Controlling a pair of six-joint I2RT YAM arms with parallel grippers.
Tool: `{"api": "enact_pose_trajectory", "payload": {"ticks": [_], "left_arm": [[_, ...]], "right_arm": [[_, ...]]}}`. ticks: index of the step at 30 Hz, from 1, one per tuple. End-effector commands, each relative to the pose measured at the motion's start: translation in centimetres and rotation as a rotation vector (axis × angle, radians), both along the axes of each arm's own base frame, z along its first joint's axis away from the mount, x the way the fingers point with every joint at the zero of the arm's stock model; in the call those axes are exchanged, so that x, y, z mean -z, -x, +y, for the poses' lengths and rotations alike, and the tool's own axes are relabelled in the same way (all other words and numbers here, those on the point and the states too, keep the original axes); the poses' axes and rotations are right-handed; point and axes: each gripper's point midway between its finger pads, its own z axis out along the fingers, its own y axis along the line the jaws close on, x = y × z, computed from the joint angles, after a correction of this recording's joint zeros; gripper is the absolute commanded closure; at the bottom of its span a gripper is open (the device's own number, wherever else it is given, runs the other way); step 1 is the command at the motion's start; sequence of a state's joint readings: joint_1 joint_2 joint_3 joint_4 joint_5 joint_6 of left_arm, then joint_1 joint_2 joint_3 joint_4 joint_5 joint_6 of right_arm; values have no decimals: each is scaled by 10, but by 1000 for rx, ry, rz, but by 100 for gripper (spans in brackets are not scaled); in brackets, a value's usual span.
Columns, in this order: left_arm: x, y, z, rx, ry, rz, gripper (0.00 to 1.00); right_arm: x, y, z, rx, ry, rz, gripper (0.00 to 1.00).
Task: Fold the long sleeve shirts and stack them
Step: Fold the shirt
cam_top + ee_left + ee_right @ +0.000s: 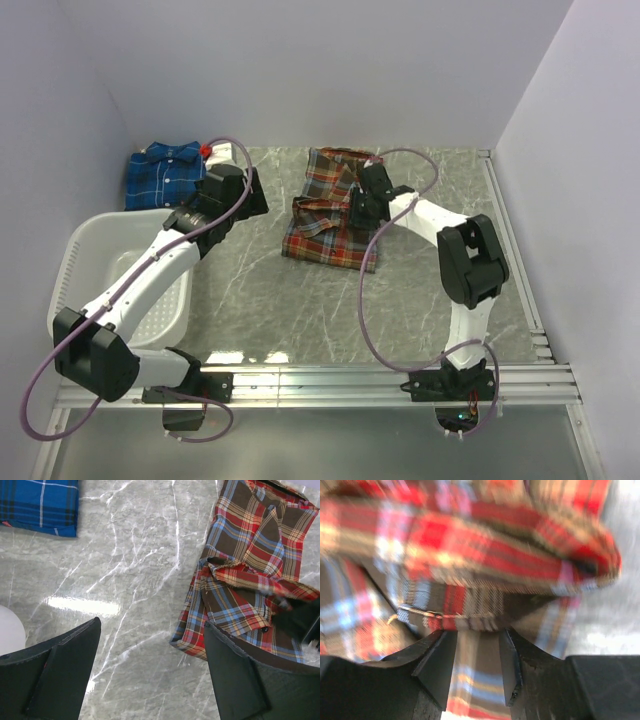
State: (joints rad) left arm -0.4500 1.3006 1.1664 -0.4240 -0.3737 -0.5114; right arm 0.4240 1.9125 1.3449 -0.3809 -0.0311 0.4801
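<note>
The red-orange plaid shirt [330, 210] [250, 580] lies partly folded in the middle of the table, one sleeve drawn across its front. My right gripper [358, 205] [477, 635] is down on its right side. The jaws are half closed, with a fold of the plaid cloth [470, 555] just beyond their tips and nothing between them. The blue plaid shirt [165, 172] [40, 505] lies folded at the back left. My left gripper [255, 190] [152, 625] hangs wide open above bare table between the two shirts and holds nothing.
A white slotted basket [90, 240] [10, 630] stands at the left under the left arm. A small red object [207, 150] sits by the blue shirt's right corner. White walls close in the back and both sides, and a metal rail [380, 380] runs along the near edge.
</note>
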Motion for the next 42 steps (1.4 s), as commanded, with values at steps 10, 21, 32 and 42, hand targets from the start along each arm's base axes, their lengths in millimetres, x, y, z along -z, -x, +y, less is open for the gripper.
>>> {"api": "enact_pose_trajectory", "payload": {"ticks": [10, 21, 32, 42], "left_arm": [[-7, -6, 7, -18, -29, -44, 11], [-6, -5, 8, -22, -29, -37, 11], [-15, -3, 16, -49, -26, -66, 12], [-13, -3, 16, -48, -26, -61, 12]], "right_arm": [[-27, -105, -11, 88, 20, -153, 54], [-100, -113, 7, -65, -23, -285, 53], [-91, -63, 86, -340, -263, -215, 53], [-44, -78, 102, -408, -280, -145, 54]]}}
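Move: The shirt's raised fold, a strip running left to right across the shirt, has its middle about 4 cm ahead and 7 cm left of the right hand, at fingertip height. The loose cuff flap is some 13 cm left and 2 cm back; the shirt's far edge lies about 15 cm ahead and 6 left, its near edge 13 cm back and 10 left. From the left hand, the fold is roughly 7 cm ahead, 24 right and 19 below. The right part of the shirt's raised fold is pushed forward by the right fingertips, kept part-open behind it, as the hand sweeps about 12 cm forward, rising slightly. It then lifts some 9 cm, drawing back 6 and swinging about 10 cm left while turning some 20 degrees counter-clockwise, and drops again close over the fold's left part. ##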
